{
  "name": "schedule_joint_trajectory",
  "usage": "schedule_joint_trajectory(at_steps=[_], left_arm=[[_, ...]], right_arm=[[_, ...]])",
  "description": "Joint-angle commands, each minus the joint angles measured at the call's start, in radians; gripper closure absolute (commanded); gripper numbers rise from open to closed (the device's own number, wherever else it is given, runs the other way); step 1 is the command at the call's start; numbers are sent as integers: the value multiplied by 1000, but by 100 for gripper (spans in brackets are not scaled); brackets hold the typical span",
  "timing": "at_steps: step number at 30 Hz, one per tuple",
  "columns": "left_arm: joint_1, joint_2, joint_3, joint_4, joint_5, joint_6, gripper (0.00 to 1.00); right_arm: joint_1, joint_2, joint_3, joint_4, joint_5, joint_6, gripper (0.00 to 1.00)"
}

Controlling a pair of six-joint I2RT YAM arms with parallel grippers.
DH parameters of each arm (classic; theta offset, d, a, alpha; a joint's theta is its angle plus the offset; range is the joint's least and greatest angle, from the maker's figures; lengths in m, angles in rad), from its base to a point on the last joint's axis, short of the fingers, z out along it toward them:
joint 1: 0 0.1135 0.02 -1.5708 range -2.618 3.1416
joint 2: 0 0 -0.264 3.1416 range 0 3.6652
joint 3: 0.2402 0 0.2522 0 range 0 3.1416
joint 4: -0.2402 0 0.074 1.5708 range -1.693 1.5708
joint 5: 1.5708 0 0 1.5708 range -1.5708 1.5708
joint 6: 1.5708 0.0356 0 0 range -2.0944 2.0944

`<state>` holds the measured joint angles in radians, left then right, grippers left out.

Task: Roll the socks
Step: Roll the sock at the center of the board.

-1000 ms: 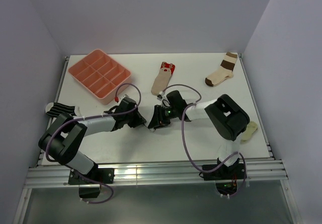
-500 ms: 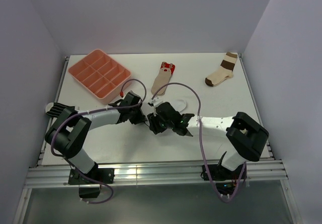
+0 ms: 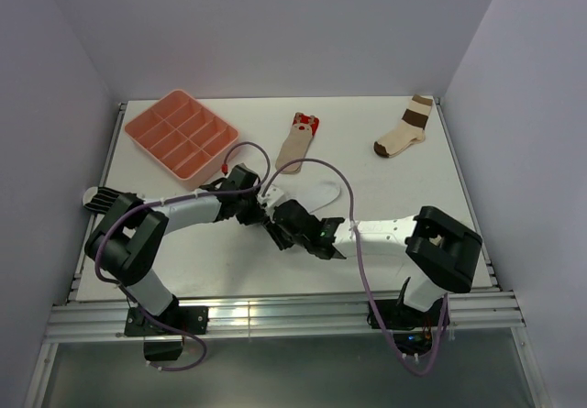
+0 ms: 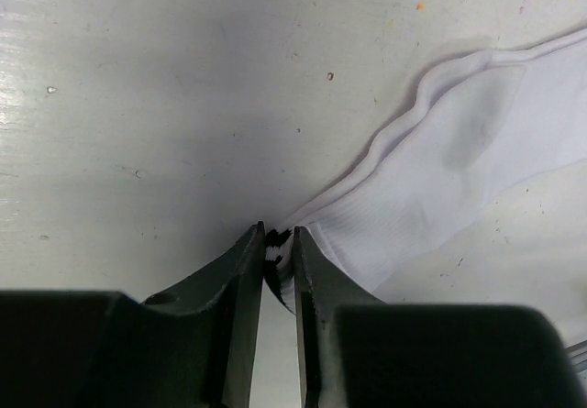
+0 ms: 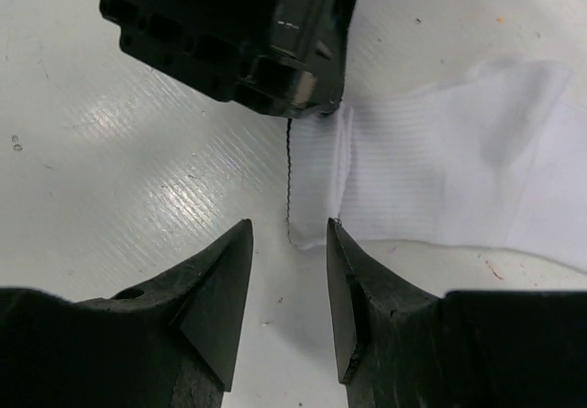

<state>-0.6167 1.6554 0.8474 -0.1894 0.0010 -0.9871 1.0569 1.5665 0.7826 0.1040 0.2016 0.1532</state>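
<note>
The white sock (image 3: 323,193) lies flat at mid-table, its foot stretching right. My left gripper (image 4: 278,236) is shut on the sock's black-banded cuff, and from above it (image 3: 263,208) sits at the sock's left end. My right gripper (image 5: 289,226) stands open just short of the cuff's near corner, nothing between its fingers; from above it (image 3: 280,228) is right beside the left one. In the right wrist view the white sock (image 5: 440,174) runs off to the right. A tan sock with a red end (image 3: 295,144) lies farther back. The striped sock (image 3: 95,197) lies at the left edge.
A pink compartment tray (image 3: 181,137) stands at the back left. A cream sock with brown bands (image 3: 404,133) lies at the back right. The right arm's elbow (image 3: 445,243) hangs over the table's near right. Both arms' cables loop above the middle.
The right arm has turned its gripper beside the left one, jaws open. The white sock has come into view, stretched right of the left gripper.
</note>
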Motion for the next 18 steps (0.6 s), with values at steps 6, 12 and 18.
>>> schedule_joint_trajectory(at_steps=[6, 12, 18], left_arm=[[-5, 61, -15, -128, -32, 54, 75], [-5, 61, -11, -139, -35, 62, 75], [-5, 46, -8, -140, -32, 59, 74]], right_arm=[[20, 99, 43, 91, 41, -50, 57], [20, 165, 44, 106, 70, -58, 61], [17, 207, 21, 99, 87, -24, 83]])
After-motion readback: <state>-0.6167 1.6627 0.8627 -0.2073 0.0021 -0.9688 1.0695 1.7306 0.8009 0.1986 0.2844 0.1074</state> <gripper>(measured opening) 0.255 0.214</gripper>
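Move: The near end of the white sock's rolled cuff lies about 4 cm below my open right hand and 2 cm ahead, in line sideways. The cuff's far end, in my left fingers, is roughly 6 cm ahead, 5 cm left and 4 cm down. The sock's toe lies about 11 cm ahead and 11 cm right. From my left hand, the near end is some 4 cm back and 4 cm right, nearly level. While my left hand stays put and keeps its pinch on the far end of the cuff, I sink my right hand about 4 cm to the board, easing forward a good centimetre late in the descent. At the bottom I close its half-open fingers and pinch the near end of the cuff. ##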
